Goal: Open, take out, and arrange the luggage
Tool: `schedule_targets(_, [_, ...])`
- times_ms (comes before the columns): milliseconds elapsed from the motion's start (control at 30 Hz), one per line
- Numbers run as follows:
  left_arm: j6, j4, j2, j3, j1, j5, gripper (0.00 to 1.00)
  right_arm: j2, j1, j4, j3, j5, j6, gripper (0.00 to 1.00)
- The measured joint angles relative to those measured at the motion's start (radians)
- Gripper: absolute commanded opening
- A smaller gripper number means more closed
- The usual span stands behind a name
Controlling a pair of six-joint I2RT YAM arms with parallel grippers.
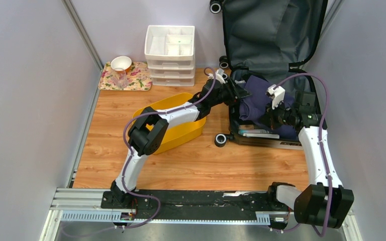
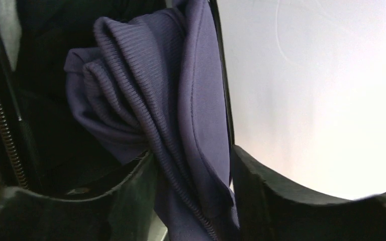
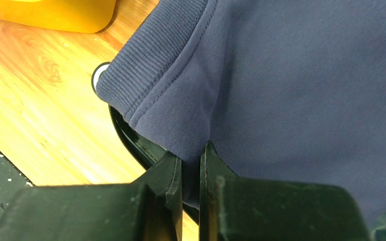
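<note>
The luggage (image 1: 276, 35) stands open at the back right, its dark grey lined lid leaning on the wall and its lower half (image 1: 261, 138) flat on the table. A navy-purple sweatshirt (image 1: 256, 100) lies bunched in the lower half. My left gripper (image 1: 236, 93) reaches in from the left. In the left wrist view its jaws (image 2: 193, 201) stand open on either side of a ribbed fold of the sweatshirt (image 2: 151, 90). My right gripper (image 1: 271, 116) is shut on the sweatshirt's near edge, pinching cloth (image 3: 291, 90) between its fingertips (image 3: 191, 165).
A yellow bin (image 1: 178, 125) sits left of the luggage under my left arm. A white drawer organizer (image 1: 171, 47) stands at the back. Beside it a floral mat holds a white bowl (image 1: 121, 63). A black luggage wheel (image 1: 221, 139) sticks out near the bin. Walls close in on both sides.
</note>
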Motion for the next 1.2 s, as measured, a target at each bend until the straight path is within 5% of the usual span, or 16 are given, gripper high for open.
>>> schedule_targets(33, [0.013, 0.001, 0.001, 0.004, -0.002, 0.004, 0.2, 0.001, 0.0, -0.003, 0.0, -0.003, 0.0, 0.0])
schedule_targets(100, [0.032, 0.003, 0.001, 0.005, -0.003, 0.013, 0.0, 0.004, 0.0, -0.01, 0.001, -0.009, 0.0, 0.08])
schedule_targets(200, [0.072, 0.021, 0.001, 0.005, -0.002, 0.031, 0.0, 0.01, -0.001, -0.021, 0.01, -0.009, 0.013, 0.38])
schedule_targets(233, [0.086, 0.028, 0.001, 0.005, 0.001, 0.039, 0.0, 0.011, -0.002, -0.026, 0.016, -0.008, 0.019, 0.56])
schedule_targets(333, [0.146, 0.034, -0.003, 0.005, 0.016, 0.062, 0.0, 0.024, -0.031, -0.066, 0.068, -0.04, 0.071, 0.72])
schedule_targets(533, [0.308, -0.053, -0.077, -0.031, 0.045, 0.074, 0.0, 0.069, -0.174, -0.125, 0.232, -0.1, 0.191, 0.76])
schedule_targets(833, [0.46, -0.188, -0.223, -0.126, 0.111, 0.067, 0.0, 0.243, -0.326, -0.18, 0.282, 0.035, 0.336, 0.75])
schedule_targets(1200, [0.552, -0.268, -0.252, -0.171, 0.148, 0.047, 0.0, 0.406, -0.353, -0.163, 0.282, 0.069, 0.415, 0.77])
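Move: The navy garment lies bunched in the open luggage. Its left edge is already between the left hand's open fingers, and its middle lies about 8 cm to that hand's right, 4 cm back and 3 cm below. The right hand still pinches its near side, with the garment's middle some 5 cm ahead, level sideways and 3 cm below. From the right hand, the white packets lie about 5 cm back, 3 cm left and 8 cm down; the yellow basket is some 37 cm left and 1 cm back. Leftward goes the left hand, about 11 cm towards the yellow basket, once its fingers have closed to pinch the garment's edge; it drags that edge across the luggage's left rim, the wrist turning some 30 degrees. The right hand lets go, arcs up and over about 12 cm to the right, then sinks to a little below its starting height, open, swinging clockwise and tipping down at the garment's right side. ##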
